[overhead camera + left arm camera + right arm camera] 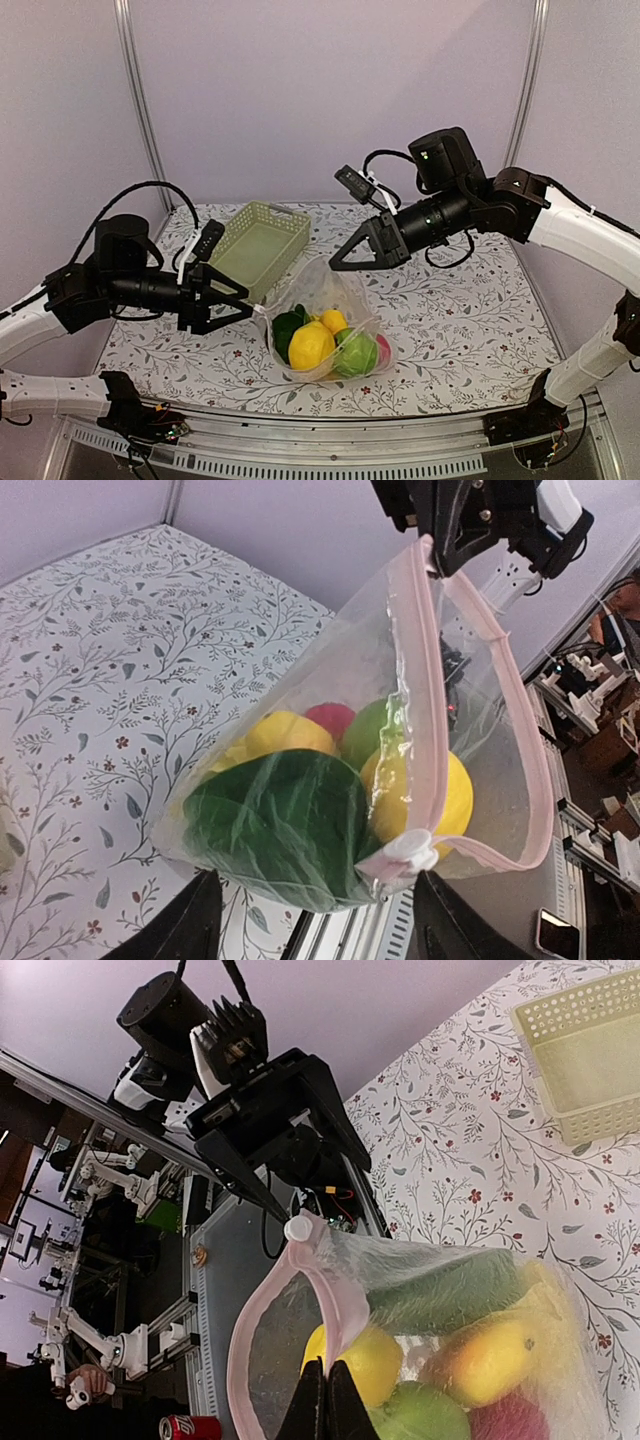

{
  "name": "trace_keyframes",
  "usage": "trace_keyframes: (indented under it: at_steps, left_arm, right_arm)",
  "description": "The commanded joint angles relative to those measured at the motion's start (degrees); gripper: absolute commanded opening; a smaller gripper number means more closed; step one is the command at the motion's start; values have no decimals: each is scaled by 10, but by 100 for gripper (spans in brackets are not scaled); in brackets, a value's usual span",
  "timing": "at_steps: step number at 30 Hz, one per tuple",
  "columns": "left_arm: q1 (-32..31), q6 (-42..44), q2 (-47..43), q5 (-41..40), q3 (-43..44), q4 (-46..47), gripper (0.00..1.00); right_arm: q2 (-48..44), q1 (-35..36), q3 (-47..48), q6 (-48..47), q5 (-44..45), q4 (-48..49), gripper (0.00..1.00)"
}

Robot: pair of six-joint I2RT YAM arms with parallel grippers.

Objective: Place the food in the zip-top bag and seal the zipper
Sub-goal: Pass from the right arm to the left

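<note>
The zip-top bag (325,300) hangs stretched between both grippers, its bottom resting on the table. Inside it lie the food pieces: a dark green vegetable (280,820), a large yellow fruit (311,345), a green apple (355,352), a red piece (330,718) and a small yellow fruit (333,320). The pink zipper (425,660) gapes apart along the mouth. Its white slider (408,850) sits at the end near my left gripper (315,885), which is open with the slider right at the tip of one finger. My right gripper (327,1370) is shut on the zipper's far end.
A pale green lattice basket (262,245) stands on the floral tablecloth (460,320) behind the bag, close to the left arm. The table's front edge with its metal rail (330,440) runs just below the bag.
</note>
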Motion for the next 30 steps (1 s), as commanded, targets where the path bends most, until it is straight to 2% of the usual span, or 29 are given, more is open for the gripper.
trace_keyframes:
  at_steps: [1,6,11,14,16,19,30]
  left_arm:
    - [-10,-22,-14,8,-21,55,61]
    - [-13,-35,0,35,-35,73,56]
    - [-23,-41,10,51,-40,83,61]
    - [-23,-40,12,45,-47,88,60]
    - [-23,-43,17,47,-44,91,56]
    - [-24,-44,27,49,-39,93,44]
    - [-26,-60,52,52,-27,108,29]
  right_arm:
    - [-24,-18,-17,18,-59,75,0]
    - [-25,-24,-23,20,-67,81,0]
    - [-27,-30,-25,24,-68,90,0]
    - [-28,-30,-27,26,-70,92,0]
    - [-29,-30,-28,27,-70,93,0]
    - [-30,-31,-29,28,-71,96,0]
    - [-34,-34,-42,31,-70,101,0]
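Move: The zip-top bag's slider corner, the loose near end of its mouth, hangs about 3 cm right of the left hand, 1 cm back and 1 cm lower. In the bag, the green pepper sits about 6 cm right, 2 ahead and 16 below that hand; the yellow fruit some 10 right, 1 ahead and 17 below. From the right hand, still gripping the mouth's other end, the slider corner is about 13 cm left, 3 back and 8 below. The left hand eases about 3 cm right and down onto the slider corner, fingers half closing; the right keeps hold. ##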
